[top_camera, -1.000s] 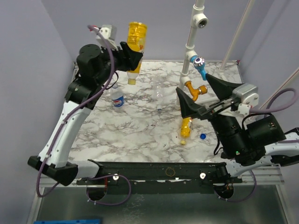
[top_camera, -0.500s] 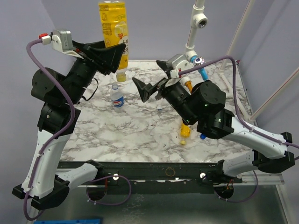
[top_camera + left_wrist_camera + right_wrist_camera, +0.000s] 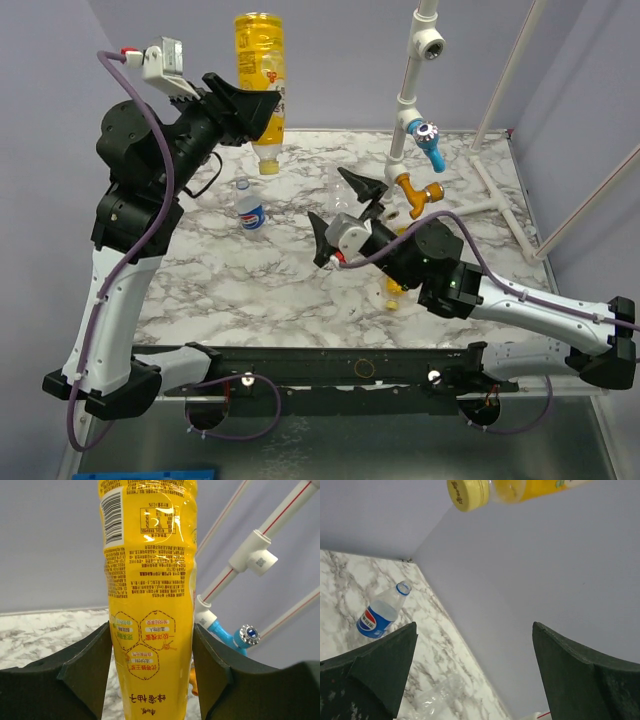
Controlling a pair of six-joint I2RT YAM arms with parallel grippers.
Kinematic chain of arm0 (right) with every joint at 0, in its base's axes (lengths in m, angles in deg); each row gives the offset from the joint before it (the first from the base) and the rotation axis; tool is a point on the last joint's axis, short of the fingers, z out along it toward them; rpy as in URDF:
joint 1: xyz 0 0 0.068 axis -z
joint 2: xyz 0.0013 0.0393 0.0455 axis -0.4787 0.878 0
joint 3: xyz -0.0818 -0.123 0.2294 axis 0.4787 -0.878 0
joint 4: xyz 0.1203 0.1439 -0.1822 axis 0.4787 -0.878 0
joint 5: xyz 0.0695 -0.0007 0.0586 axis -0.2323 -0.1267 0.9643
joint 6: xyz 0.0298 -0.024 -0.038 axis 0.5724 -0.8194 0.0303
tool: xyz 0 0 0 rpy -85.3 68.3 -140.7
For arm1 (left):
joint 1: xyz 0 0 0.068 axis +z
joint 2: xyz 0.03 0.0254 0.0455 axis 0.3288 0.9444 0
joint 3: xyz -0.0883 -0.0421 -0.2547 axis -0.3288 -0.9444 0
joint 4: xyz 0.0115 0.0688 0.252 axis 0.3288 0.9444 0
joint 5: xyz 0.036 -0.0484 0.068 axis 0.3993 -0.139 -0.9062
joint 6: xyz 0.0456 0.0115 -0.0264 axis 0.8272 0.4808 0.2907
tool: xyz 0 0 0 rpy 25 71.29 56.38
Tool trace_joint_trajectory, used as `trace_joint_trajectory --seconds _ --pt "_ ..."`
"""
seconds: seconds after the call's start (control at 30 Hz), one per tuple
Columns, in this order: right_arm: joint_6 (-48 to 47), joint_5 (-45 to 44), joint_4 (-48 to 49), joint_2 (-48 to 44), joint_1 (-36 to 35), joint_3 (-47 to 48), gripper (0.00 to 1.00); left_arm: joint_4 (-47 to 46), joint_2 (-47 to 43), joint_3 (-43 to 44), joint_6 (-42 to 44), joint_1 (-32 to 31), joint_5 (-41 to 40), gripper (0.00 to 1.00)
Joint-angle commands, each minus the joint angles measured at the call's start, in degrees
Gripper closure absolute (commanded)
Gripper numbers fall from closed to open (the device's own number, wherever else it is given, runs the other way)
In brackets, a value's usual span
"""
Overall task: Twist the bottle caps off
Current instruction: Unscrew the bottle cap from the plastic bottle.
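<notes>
My left gripper [image 3: 250,108] is shut on a yellow bottle [image 3: 259,60] and holds it upside down high above the table's back left. Its yellow cap [image 3: 268,166] points down and is still on the neck. In the left wrist view both fingers press the bottle's label [image 3: 150,605]. My right gripper [image 3: 330,196] stands wide open over the middle of the table, below and to the right of that cap, apart from it. In the right wrist view the cap [image 3: 467,492] sits at the top edge, well above the open gripper [image 3: 475,630].
A capless Pepsi bottle [image 3: 250,208] stands at the back left. A plain clear bottle [image 3: 440,700] lies beneath my right gripper. A second yellow bottle [image 3: 397,287] lies behind the right arm. A white pipe stand with blue [image 3: 430,140] and orange [image 3: 415,190] taps rises at the back.
My right arm swung from the right side to the table's middle and dropped lower, jaws still wide. My left arm raised the bottle, then shifted it slightly right and down.
</notes>
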Motion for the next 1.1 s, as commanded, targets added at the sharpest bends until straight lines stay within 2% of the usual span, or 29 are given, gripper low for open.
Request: trace_joint_trajectory --seconds 0.0,0.17,0.3,0.37,0.53,0.67,1.07 --pt "-15.97 6.62 12.87 -3.81 -0.24 -5.1 0.0 8.97 3.63 3.22 -4.82 2.41 14.56 0.94" --pt "-23.93 14.87 16.05 -4.99 -0.37 -10.12 0.03 13.55 5.77 -1.6 -8.09 4.57 24.58 0.98" --pt "-26.76 17.3 13.33 -3.69 -1.41 -8.85 0.07 13.47 5.02 -6.52 -11.54 4.94 28.77 0.98" --pt "-29.49 19.74 10.48 -2.36 -2.27 -7.61 0.09 13.47 4.69 -8.01 -13.44 5.15 29.29 0.98" --pt "-36.9 18.79 2.98 1.3 -2.73 -5.4 0.13 13.29 4.22 -8.29 -15.93 5.25 31.44 0.98" --pt "-39.33 18.05 -0.81 2.35 -2.77 -5.11 0.15 13.83 3.39 -8.31 -16.57 5.29 32.07 0.98" --pt "-48.74 17.94 6.74 8.77 -2.86 -4.1 0.34 16.06 1.84 -9.76 -16.58 5.59 29.11 1.0"
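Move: The yellow bottle hangs cap down, already gripped in the left hand; its cap sits about 10 cm below that hand and 1 cm ahead, level sideways. From the open right hand the cap is some 13 cm left, 6 ahead and 6 above. The uncapped Pepsi bottle stands roughly 24 cm ahead of the right hand, 23 left and 27 below; a clear bottle lies about 33 ahead, 2 left and 33 below. The yellow bottle, kept in the left grip, is lowered about 13 cm and shifted some 5 cm right while that wrist tips down and turns clockwise, swinging the cap back towards the right hand. The right hand draws back first, then goes left and down to the cap, rolling about 45 degrees as its fingers start closing from wide open; they come close around the cap, touch not visible. ##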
